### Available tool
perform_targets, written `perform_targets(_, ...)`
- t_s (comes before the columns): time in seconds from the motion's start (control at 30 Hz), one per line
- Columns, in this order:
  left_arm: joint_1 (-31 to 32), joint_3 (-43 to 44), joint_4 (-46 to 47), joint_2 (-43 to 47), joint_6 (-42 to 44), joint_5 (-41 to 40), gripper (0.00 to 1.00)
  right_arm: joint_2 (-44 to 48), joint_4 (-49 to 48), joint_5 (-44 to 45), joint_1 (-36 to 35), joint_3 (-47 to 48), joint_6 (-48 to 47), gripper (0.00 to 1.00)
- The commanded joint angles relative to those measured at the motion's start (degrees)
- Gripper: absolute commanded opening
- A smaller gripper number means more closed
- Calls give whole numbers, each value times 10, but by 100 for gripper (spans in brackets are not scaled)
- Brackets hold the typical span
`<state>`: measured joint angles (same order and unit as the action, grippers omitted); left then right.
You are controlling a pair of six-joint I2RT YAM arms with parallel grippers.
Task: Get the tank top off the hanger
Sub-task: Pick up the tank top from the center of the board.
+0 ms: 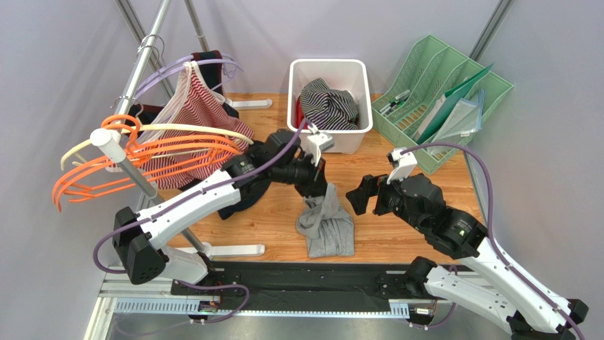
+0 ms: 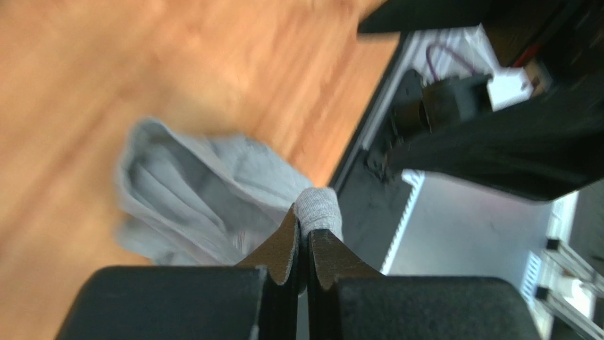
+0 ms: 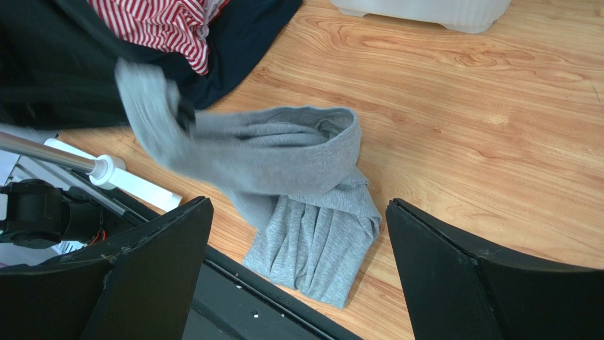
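The grey tank top (image 1: 326,228) hangs from my left gripper (image 1: 317,185) and bunches in folds on the wooden table. It touches no hanger. In the left wrist view the left gripper (image 2: 306,223) is shut on a strap of the tank top (image 2: 205,191), and a loop of grey cloth pokes out past the tips. My right gripper (image 1: 360,195) stands open just right of the cloth with nothing between its fingers. The right wrist view has that gripper (image 3: 298,204) over the folded tank top (image 3: 312,234). Bare orange hangers (image 1: 142,166) and a cream hanger (image 1: 177,129) hang on the rack at left.
A red-and-white striped garment (image 1: 191,106) hangs on a purple hanger (image 1: 170,71) from the rack pole (image 1: 138,67). Dark navy cloth (image 1: 237,205) lies under my left arm. A white bin (image 1: 354,71) holding striped clothes and a green file rack (image 1: 454,78) stand at the back.
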<state>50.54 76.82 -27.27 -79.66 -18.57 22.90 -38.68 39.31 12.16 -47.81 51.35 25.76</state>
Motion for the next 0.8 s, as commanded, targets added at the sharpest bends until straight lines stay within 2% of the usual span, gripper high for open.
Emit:
perform_targets(0.0,24,-102,96,52,-80,41,0,-35,12,36,1,-3,35,100)
perform_targets(0.07,39,-139,132,64,-116,45,0,-52,16,47,2,-4,56,100)
perform_targets(0.1,42,-175,181,70,-130,50,0,-66,16,51,2,-9,61,100)
perform_targets(0.17,50,-219,259,51,-174,74,0,-79,14,58,3,-17,83,100)
perform_targets(0.23,54,-238,295,29,-193,85,0,-95,17,80,4,-27,111,100)
perform_targets(0.47,73,-308,388,-35,-234,81,0,-87,29,102,27,-61,177,100)
perform_targets(0.57,90,-307,385,-45,-230,81,0,-92,21,102,44,-74,187,100)
perform_targets(0.67,101,-310,363,-33,-220,66,12,-111,8,88,62,-79,195,100)
perform_targets(0.7,106,-312,357,-25,-217,60,26,-116,4,74,67,-79,199,100)
perform_targets(0.77,110,-318,335,5,-206,45,37,-131,-9,56,84,-80,198,100)
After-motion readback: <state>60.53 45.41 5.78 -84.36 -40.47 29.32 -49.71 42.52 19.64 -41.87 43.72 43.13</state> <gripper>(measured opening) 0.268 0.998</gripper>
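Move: The grey tank top, its strap pinched in the left hand, already lies mostly on the board: its heap is about 4 cm back, 3 cm right and 24 cm below that hand. The white basket stands some 34 cm ahead and 4 cm right, the navy cloth 9 cm ahead and 22 cm left, the rack's white foot 8 cm back and 24 cm left. From the empty right hand, the heap is roughly 9 cm left, 3 cm back and 21 cm below. The tank top's held strap is carried down about 15 cm and back some 10 cm over its own heap, towards the board's front edge; the left wrist rolls about 25 degrees and its fingers start to part at the end, strap still between the tips. The right hand, wide open and empty, sinks about 10 cm beside the heap, drifting right, tipping down and turning clockwise. ##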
